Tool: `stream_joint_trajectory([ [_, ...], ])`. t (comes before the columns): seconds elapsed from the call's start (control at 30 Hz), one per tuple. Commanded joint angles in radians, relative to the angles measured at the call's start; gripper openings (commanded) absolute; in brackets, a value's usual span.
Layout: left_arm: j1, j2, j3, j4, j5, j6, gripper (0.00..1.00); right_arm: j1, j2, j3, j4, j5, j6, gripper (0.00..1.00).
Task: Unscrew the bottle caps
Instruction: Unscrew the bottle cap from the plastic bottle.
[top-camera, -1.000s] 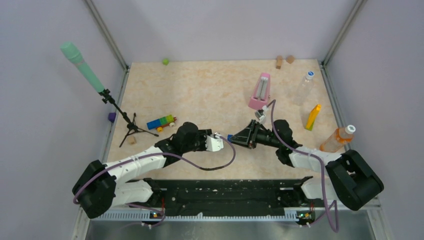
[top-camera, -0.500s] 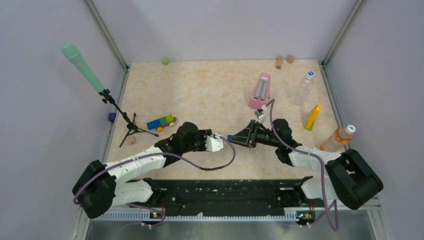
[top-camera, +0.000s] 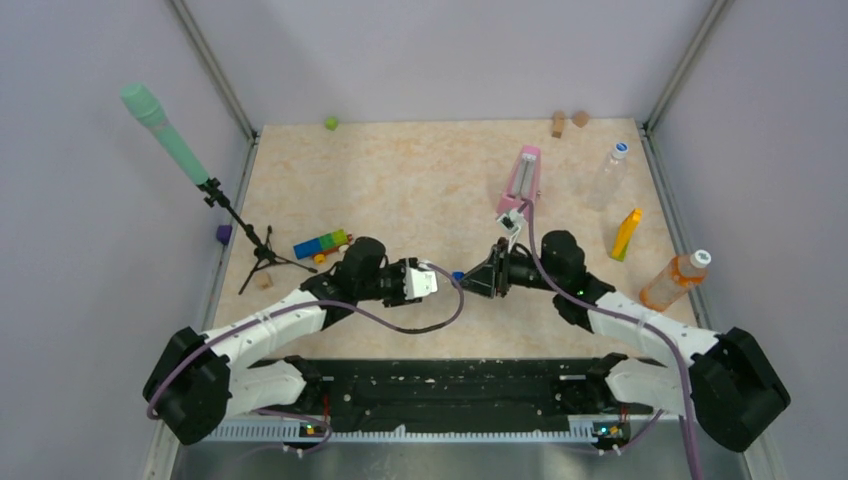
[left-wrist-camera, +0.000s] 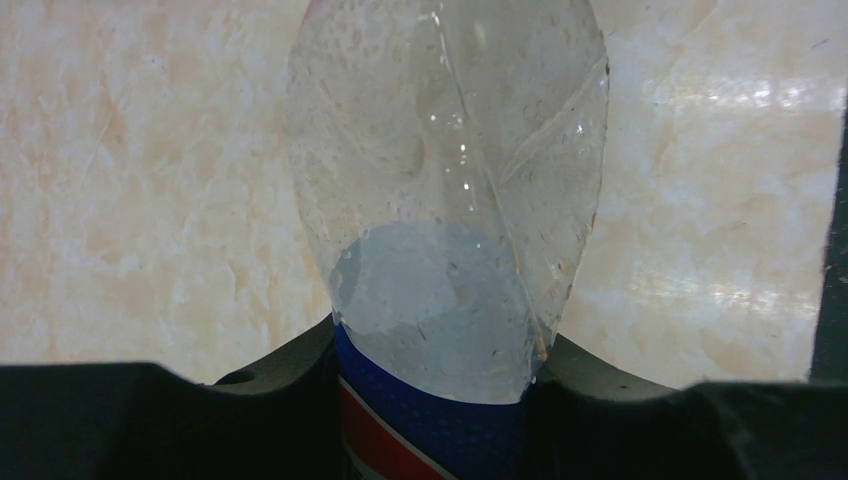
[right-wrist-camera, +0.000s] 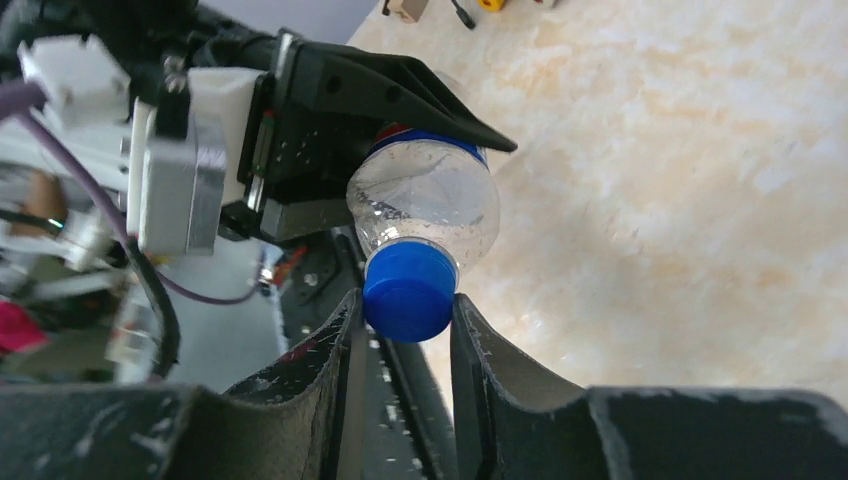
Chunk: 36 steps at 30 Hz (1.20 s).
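Note:
The short clear bottle with a blue label (left-wrist-camera: 445, 200) lies level above the table, and my left gripper (left-wrist-camera: 435, 400) is shut on its labelled body. Its neck points right toward my right gripper (right-wrist-camera: 405, 310), which is shut on the dark blue cap (right-wrist-camera: 407, 290), one finger on each side. From above, the two grippers meet near the table's middle at the cap (top-camera: 457, 275). A taller clear bottle (top-camera: 608, 175) with a pale cap (top-camera: 620, 149) stands at the far right. An orange-tinted bottle (top-camera: 673, 281) with a white cap (top-camera: 701, 258) leans at the right edge.
A pink metronome (top-camera: 521, 183) stands just behind my right wrist, with a yellow object (top-camera: 627, 234) to its right. A green microphone (top-camera: 165, 135) on a tripod (top-camera: 262, 255) and a coloured block train (top-camera: 322, 244) are on the left. A green cube (top-camera: 330, 123) and wooden blocks (top-camera: 568, 121) lie at the back.
My right gripper has closed onto the blue cap and its wrist has turned, swinging the cable up. Both grippers and the bottle have shifted slightly.

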<state>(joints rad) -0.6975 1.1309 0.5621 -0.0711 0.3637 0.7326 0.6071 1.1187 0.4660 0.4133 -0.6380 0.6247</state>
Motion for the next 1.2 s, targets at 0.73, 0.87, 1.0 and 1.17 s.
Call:
stream_joint_trajectory([
  [0.73,0.010,-0.051,0.073,-0.058,0.246,0.005,0.00,0.161,-0.295,-0.164,0.122,0.421,-0.828,0.47],
  [0.87,0.010,-0.063,0.058,-0.044,0.204,0.019,0.00,0.160,-0.355,-0.167,0.086,0.386,-0.604,0.56],
  [1.0,0.009,-0.072,0.045,-0.031,0.194,0.033,0.00,0.160,-0.431,-0.168,0.016,0.532,-0.229,0.65],
  [1.17,-0.016,-0.093,0.028,0.010,0.105,0.048,0.00,0.159,-0.452,-0.147,-0.056,0.565,0.099,0.61],
])
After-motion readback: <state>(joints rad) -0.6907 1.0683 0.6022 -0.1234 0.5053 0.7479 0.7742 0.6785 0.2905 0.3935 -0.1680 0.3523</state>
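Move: The blue cap, facing right, is still gripped between my right fingertips, with the bottle's body about 6 cm to the left of that hand, 5 cm lower and 2 cm farther out. From my left hand, which holds the bottle, the cap lies some 7 cm right, 6 cm up and 2 cm back. The pink metronome stands roughly 22 cm ahead and 13 cm right of my right hand, some 8 cm lower. I keep my right fingers pinched on the cap and twist them counter-clockwise, seen from the cap's side, by some 55 degrees, both hands easing a couple of centimetres back and up. Then I open the fingers, let go of the cap and draw off about 3 cm to the right, rising a little and rolling partly back. My left hand keeps its grip on the bottle and lifts slightly more. ##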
